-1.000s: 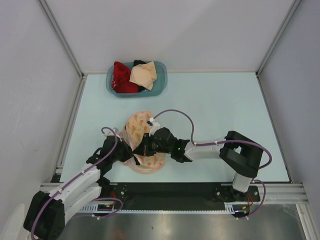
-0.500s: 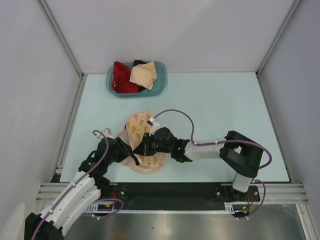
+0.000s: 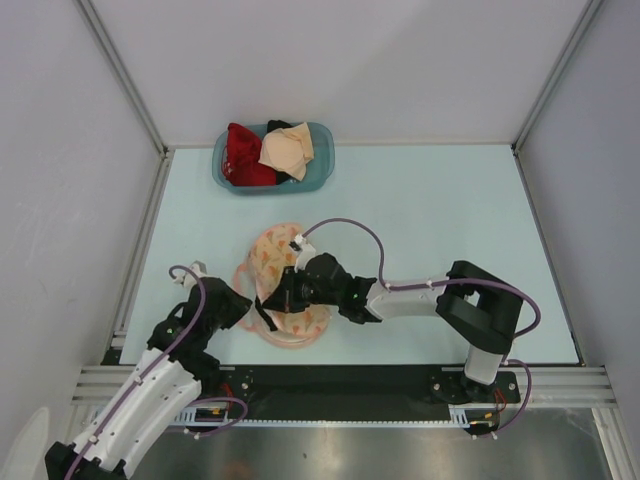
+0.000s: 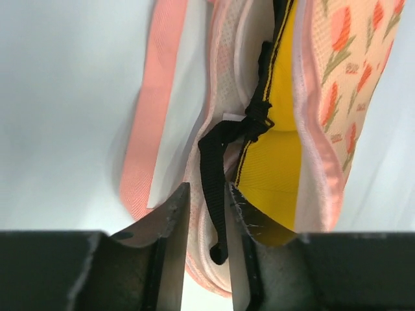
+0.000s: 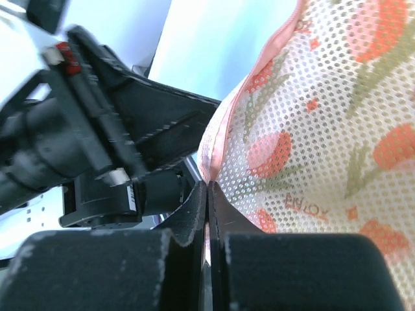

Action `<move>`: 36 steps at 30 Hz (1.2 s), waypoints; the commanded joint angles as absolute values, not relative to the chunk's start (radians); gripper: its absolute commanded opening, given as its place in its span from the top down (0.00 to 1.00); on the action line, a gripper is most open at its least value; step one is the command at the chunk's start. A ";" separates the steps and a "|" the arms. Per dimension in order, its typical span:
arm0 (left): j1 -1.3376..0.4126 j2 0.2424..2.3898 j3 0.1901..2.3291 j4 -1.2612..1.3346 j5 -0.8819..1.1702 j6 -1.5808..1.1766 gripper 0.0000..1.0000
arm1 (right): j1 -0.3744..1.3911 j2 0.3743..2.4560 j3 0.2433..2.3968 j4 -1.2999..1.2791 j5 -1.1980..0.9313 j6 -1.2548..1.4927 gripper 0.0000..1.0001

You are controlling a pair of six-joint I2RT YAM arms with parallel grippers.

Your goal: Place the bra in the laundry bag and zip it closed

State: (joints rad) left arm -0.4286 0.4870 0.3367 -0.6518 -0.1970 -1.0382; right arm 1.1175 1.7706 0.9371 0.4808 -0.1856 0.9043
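The pale pink laundry bag [image 3: 275,255] with orange-red print lies near the table's front, its upper flap lifted. My right gripper [image 3: 283,297] is shut on the flap's zipper rim [image 5: 214,139]. The mesh bag [image 5: 324,129] fills the right half of the right wrist view. In the left wrist view the yellow bra [image 4: 279,162] sits inside the open bag [image 4: 337,97]. A black strap [image 4: 211,168] hangs out over the rim. My left gripper [image 4: 207,214] is narrowly open just left of the bag [image 3: 243,305], with the strap's end showing in the gap between its fingers.
A blue plastic basket [image 3: 322,170] at the back holds a red garment [image 3: 243,160] and a beige one [image 3: 287,150]. The left arm [image 5: 97,142] shows close beside the right gripper. Metal frame rails border the table.
My left gripper has drawn back to the left, away from the bag's opening. The right gripper has kept its hold on the flap and shifted slightly left.
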 commanded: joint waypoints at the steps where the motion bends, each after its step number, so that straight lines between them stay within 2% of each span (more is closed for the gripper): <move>1: -0.425 0.425 0.439 -0.715 -0.302 -1.060 0.60 | 1.147 1.827 1.005 0.500 -0.222 0.900 1.00; 5: -0.425 0.414 0.483 -0.739 -0.354 -1.042 0.45 | 1.163 1.893 1.037 0.523 -0.225 0.911 1.00; 7: -0.425 0.426 0.494 -0.718 -0.339 -1.007 0.43 | 1.164 1.930 1.046 0.537 -0.267 0.916 0.92; 8: -0.425 0.436 0.498 -0.710 -0.330 -0.997 0.43 | 1.157 1.936 1.049 0.546 -0.281 0.916 0.86; 9: -0.426 0.457 0.506 -0.698 -0.310 -0.986 0.43 | 1.152 1.940 1.048 0.554 -0.316 0.914 0.76; 11: -0.426 0.472 0.511 -0.677 -0.281 -0.944 0.43 | 1.138 1.922 1.037 0.552 -0.336 0.908 0.64; 12: -0.426 0.477 0.515 -0.657 -0.252 -0.927 0.43 | 1.135 1.905 1.022 0.540 -0.344 0.896 0.52; 14: -0.426 0.466 0.514 -0.623 -0.216 -0.876 0.40 | 1.134 1.833 1.006 0.468 -0.345 0.861 0.42; 17: -0.425 0.437 0.491 -0.539 -0.131 -0.830 0.28 | 1.137 1.705 0.971 0.312 -0.293 0.769 0.24; 18: -0.425 0.437 0.482 -0.525 -0.118 -0.827 0.25 | 1.135 1.663 0.957 0.278 -0.258 0.737 0.22; 20: -0.425 0.469 0.480 -0.523 -0.118 -0.827 0.13 | 1.120 1.557 0.907 0.192 -0.226 0.707 0.14; 23: -0.425 0.555 0.486 -0.514 -0.146 -0.824 0.05 | 1.039 1.442 0.806 0.147 -0.221 0.673 0.01; 29: -0.414 0.687 0.450 -0.390 -0.134 -0.796 0.02 | 0.786 1.347 0.632 0.251 -0.415 0.598 0.00; 36: -0.403 0.706 0.327 -0.333 -0.143 -0.886 0.02 | 0.669 1.480 0.615 0.379 -0.609 0.545 0.00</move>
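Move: The right hand, pinching the edge of the laundry bag's printed flap, has the bag's open left rim about 2 cm back, 2 cm left and 8 cm below. The bra's black strap is 2 cm back, level sideways, 7 cm down. From the left hand, that rim lies some 2 cm ahead, 2 cm right and 5 cm below; the strap is 1 cm ahead, 3 cm right, and the pink handle 4 cm ahead, 3 cm left. Still pinching the flap's edge, the right hand lowers it about 5 cm, drawing slightly back and left over the strap, then opens wide and lets go, rising and backing off some 19 cm to the right and then forward, sinking again late. The left hand lifts 5–7 cm off the strap area, opens fully, then sinks most of the way back, ending slightly forward and right over the bag's left edge. ##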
